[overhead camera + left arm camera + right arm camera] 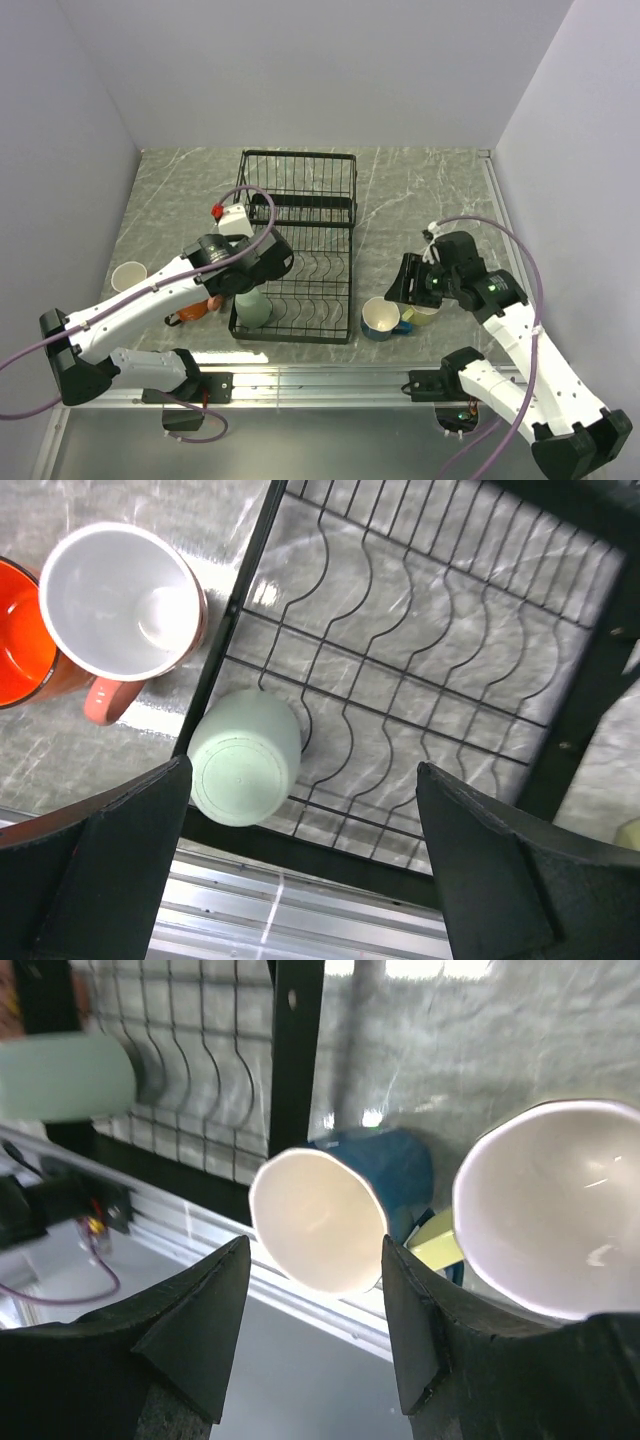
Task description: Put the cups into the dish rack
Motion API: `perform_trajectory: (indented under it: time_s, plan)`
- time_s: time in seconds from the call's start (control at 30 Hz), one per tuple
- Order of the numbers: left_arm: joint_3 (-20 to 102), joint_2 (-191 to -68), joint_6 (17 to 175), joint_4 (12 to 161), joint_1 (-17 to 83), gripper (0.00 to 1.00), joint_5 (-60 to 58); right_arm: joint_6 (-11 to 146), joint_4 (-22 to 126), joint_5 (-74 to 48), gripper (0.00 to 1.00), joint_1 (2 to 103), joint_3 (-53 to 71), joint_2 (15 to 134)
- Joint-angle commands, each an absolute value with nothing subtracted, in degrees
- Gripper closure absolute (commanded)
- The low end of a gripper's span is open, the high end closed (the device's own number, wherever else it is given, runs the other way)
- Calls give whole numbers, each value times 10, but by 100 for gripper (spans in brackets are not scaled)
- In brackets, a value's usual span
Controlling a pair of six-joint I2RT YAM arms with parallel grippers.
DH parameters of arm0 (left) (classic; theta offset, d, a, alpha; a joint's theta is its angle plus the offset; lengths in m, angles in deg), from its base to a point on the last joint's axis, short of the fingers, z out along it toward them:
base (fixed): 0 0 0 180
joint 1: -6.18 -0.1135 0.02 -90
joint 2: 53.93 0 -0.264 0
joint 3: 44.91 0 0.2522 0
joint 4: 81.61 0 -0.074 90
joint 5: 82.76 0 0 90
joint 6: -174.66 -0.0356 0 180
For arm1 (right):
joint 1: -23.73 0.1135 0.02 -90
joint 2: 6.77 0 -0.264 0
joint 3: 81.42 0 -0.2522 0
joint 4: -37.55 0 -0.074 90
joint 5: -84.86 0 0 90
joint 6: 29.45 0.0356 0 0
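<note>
The black wire dish rack [300,190] stands mid-table. A pale green mug [252,308] sits upside down in its near-left corner. My left gripper [252,278] hovers over it, open and empty; in the left wrist view the green mug [243,770] lies beside the left finger of my left gripper [302,768]. A pink mug [120,600] and an orange mug [20,640] stand just left of the rack [450,630]. My right gripper [408,282] is open above a blue mug [380,318] and a yellow-green mug [424,314]. The blue mug [400,1170] shows between the tips of my right gripper [315,1242].
A cream mug [129,275] stands alone at the far left. A metal rail [320,378] runs along the table's near edge. White walls enclose the table on three sides. The rack's raised basket [298,178] is at the back.
</note>
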State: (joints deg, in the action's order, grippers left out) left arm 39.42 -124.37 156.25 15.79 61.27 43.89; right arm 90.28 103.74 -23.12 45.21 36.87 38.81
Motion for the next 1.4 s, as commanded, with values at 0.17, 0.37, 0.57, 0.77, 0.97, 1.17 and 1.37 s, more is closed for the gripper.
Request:
perform_trajectory:
  time_s: [0.17, 0.37, 0.57, 0.77, 0.97, 1.17, 1.37]
  plan:
    - [427, -1229, 1557, 118, 612, 1, 443, 913, 1000, -188, 39, 519, 407, 410]
    - [439, -1224, 1557, 110, 612, 1, 441, 931, 993, -147, 41, 534, 414, 424]
    - [444, -1214, 1554, 121, 612, 1, 432, 953, 1004, -100, 43, 558, 410, 464]
    - [441, -1206, 1551, 134, 613, 3, 421, 967, 1005, -83, 54, 590, 411, 503]
    - [440, -1203, 1547, 143, 613, 4, 417, 971, 1003, -70, 81, 619, 416, 527]
    - [452, -1204, 1531, 155, 612, 4, 408, 976, 1005, -56, 100, 641, 404, 531]
    - [505, -1208, 1483, 180, 613, 1, 392, 969, 1071, -6, 100, 643, 295, 514]
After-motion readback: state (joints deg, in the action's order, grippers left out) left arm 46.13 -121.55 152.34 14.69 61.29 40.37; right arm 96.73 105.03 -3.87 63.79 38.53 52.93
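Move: The blue cup stands some 5 cm to the right hand's left, about 1 cm nearer the base and 11 cm below. The yellow-green cup is around 4 cm to that hand's right and 2 cm ahead; the rack's near right corner lies about 11 cm left, 4 cm back and 15 cm down. From the left hand, the blue cup is roughly 25 cm right, 4 cm back and 14 cm down, and the green cup 3 cm left, 3 cm back and 13 cm down. The right hand sinks about 8 cm onto the handle side of the blue cup, drawing back slightly as it tilts some 20 degrees, its left side dropping and its fingers tipping farther down, then shuts its part-open fingers on the rim wall, one inside and one outside, and rises about 1 cm with that pinch kept. Meanwhile the left hand, empty and still wide open, climbs about 4 cm away from the green cup in the rack, easing right at the end. ##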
